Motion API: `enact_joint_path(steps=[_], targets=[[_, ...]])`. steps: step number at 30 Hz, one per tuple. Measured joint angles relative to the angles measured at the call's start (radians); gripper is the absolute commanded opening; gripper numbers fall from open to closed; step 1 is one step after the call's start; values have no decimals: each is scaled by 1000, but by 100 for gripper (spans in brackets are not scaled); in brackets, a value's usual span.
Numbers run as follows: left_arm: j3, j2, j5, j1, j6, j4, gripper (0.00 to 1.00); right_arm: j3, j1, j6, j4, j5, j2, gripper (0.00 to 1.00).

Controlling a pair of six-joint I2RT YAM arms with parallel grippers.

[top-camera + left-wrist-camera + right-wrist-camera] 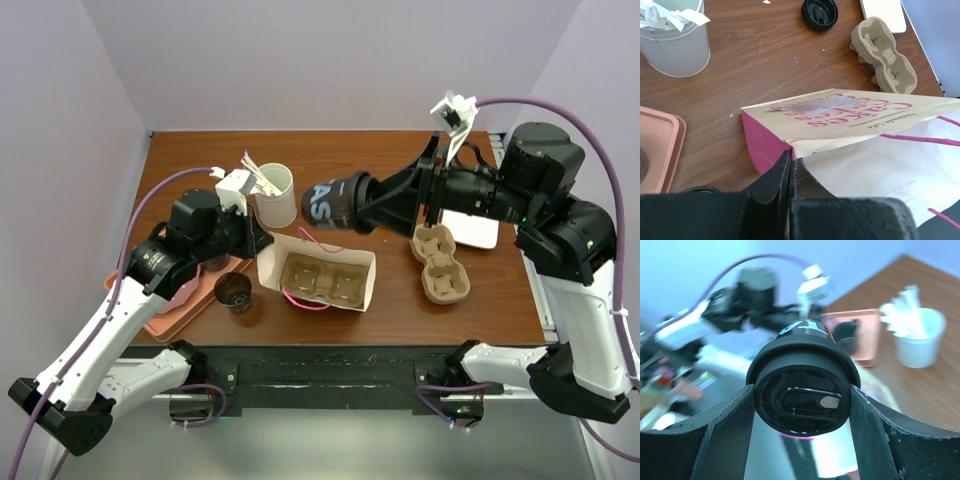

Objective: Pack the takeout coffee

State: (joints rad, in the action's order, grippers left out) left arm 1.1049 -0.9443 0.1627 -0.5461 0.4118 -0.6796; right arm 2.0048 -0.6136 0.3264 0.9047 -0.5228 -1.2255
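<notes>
The takeout coffee (325,203), a dark cup with white lettering and a black lid, lies sideways in the air behind the paper bag. My right gripper (362,203) is shut on it at the lid end. In the right wrist view the round black lid (802,395) fills the gap between the two fingers (725,440). The cream and pink paper bag (315,275) stands with its mouth open and a pulp carrier inside it. My left gripper (790,162) is shut on the bag's (840,117) rim at its left corner.
A white cup of stirrers (272,195) stands behind the bag. A pink tray (165,305) and a lidless dark cup (233,290) sit at the front left. A stack of pulp carriers (440,262) and a white flat item (472,230) lie at the right. A loose black lid (819,12) rests on the table.
</notes>
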Motion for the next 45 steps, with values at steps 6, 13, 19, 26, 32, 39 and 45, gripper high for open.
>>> enact_joint_path(steps=[6,13,19,26,32,39,45], targets=[[34,-32,0,0,28,-30,0,-68,-109,8,-29,-48,3,41],[43,-44,1,0,63,-41,0,-47,-304,-84,113,77,-116,38],[45,-45,1,0,76,-34,0,-15,-432,-146,260,343,-183,39],[51,-43,23,0,86,25,0,12,-572,-203,340,629,-239,38],[10,24,60,0,82,84,23,-92,-659,-208,360,837,-286,37],[8,47,100,0,39,56,42,-142,-669,-204,352,935,-320,36],[9,42,80,0,40,-21,48,-254,-671,-207,253,931,-298,36]])
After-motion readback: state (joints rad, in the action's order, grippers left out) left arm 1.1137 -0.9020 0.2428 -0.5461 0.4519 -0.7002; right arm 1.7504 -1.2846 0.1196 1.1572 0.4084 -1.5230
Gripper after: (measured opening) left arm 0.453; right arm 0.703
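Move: The right hand, high up with the coffee cup, has the paper bag's open mouth some 10 cm to its left, about level fore and aft and 25 cm below. The straw tub stands about 26 cm beyond that mouth and 11 cm left of it; the dark empty cup stands 5 cm beyond and 20 cm left of it; the egg-carton tray lies 13 cm ahead and 23 cm right of the hand. From the left hand, pinching the rim, the mouth's middle is about 10 cm right and 6 cm back. Keeping its grip round the lid, the right hand lowers the coffee cup some 23 cm into the bag's mouth, going about 7 cm left as it sinks and tipping its fingers roughly 55 degrees from near level to steeply down. The left hand first keeps its pinch on the rim, lifts about 3 cm, then opens about halfway to release it and sinks back. ##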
